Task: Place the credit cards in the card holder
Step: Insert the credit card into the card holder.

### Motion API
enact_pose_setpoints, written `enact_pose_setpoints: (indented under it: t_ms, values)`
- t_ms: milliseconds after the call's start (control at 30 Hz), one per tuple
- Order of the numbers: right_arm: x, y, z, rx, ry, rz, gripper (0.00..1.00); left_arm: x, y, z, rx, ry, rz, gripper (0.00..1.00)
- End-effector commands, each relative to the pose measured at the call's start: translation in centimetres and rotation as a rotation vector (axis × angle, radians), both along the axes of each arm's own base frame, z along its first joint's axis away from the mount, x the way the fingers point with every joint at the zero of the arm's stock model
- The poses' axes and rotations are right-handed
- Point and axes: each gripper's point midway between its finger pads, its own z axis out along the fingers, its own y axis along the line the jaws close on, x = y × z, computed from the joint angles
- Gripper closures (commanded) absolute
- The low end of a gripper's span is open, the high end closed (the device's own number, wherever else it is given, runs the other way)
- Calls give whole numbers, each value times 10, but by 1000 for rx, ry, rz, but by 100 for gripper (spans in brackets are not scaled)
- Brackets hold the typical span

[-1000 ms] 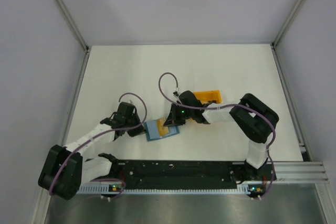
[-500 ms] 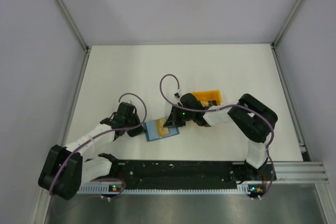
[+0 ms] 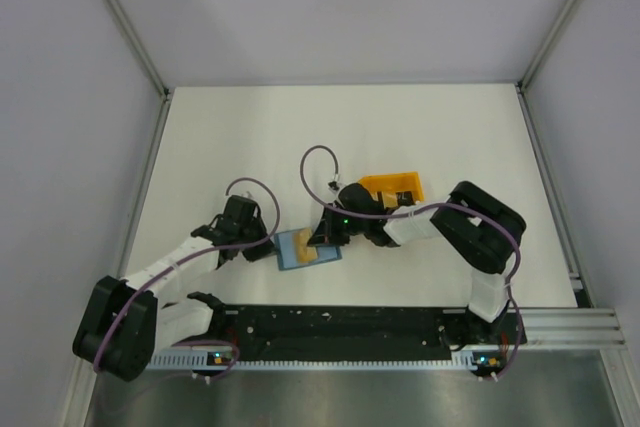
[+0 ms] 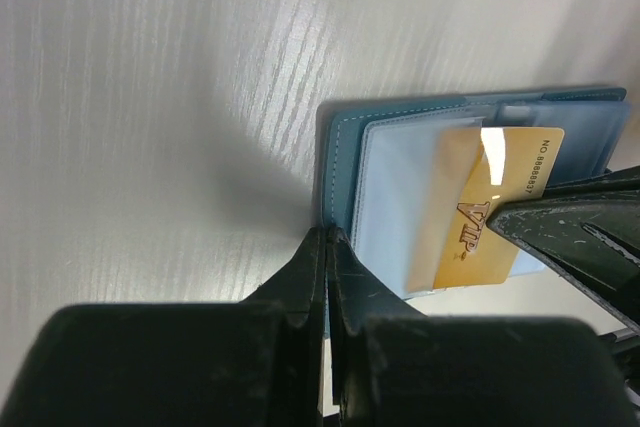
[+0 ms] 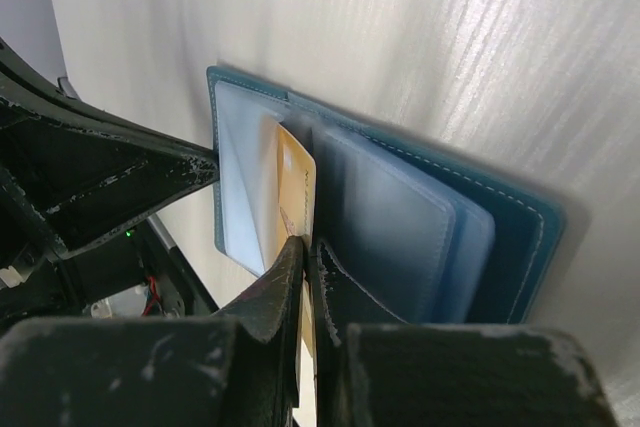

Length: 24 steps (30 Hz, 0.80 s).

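The teal-blue card holder (image 3: 290, 250) lies open on the white table, its clear inner sleeves showing (image 4: 395, 197). My left gripper (image 4: 330, 235) is shut on the holder's left edge. A gold credit card marked VIP (image 4: 492, 209) sits partway inside one clear sleeve. My right gripper (image 5: 306, 243) is shut on the outer end of that card (image 5: 297, 179). In the top view the right gripper (image 3: 322, 240) is over the holder's right side and the left gripper (image 3: 271, 248) is at its left side.
An orange tray (image 3: 394, 185) stands just behind the right wrist, partly hidden by the arm. A looped cable (image 3: 318, 162) rises from the right wrist. Metal frame rails (image 3: 545, 162) and grey walls border the table.
The right gripper has moved a little to the left with the gold card, which now reaches further into the holder. The left gripper has kept its grip and place.
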Motion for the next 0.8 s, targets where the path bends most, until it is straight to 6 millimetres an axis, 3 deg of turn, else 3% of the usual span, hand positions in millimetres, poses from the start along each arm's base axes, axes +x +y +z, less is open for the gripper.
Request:
enact_pose_setpoints:
  t_ms: [0, 100, 233, 400, 533, 767]
  values:
    - [0, -33, -29, -143, 8, -67, 100, 2, -5, 2, -23, -12, -10, 100]
    - [-8, -19, -27, -105, 33, -19, 100, 2, -8, 1, -33, -12, -16, 100]
    - [-32, -1, -32, -100, 83, 67, 98, 4, -7, 3, -38, -18, -2, 100]
    - [-45, 7, -29, -71, 114, 109, 94, 4, -11, 3, -69, -18, 10, 100]
    - [-40, 6, -19, -68, 82, 103, 79, 4, -9, 3, -61, -19, 18, 100]
    - [-23, 1, 18, -55, -15, 76, 61, 2, -5, 1, -33, -11, 21, 100]
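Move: The clear pocket on the card holder's left half is centred about 4 cm left and 2 cm back of the right hand, 1 cm below it. The gold card, already partly in, has its middle about 1 cm left and 1 cm back. The orange tray is some 19 cm right and 12 cm ahead. From the left hand, already at the holder's left edge, the pocket is about 5 cm right and level ahead, 1 cm below. The right hand pushes the gold card leftward and back about 2 cm into the pocket, opening, then lifting slightly. ##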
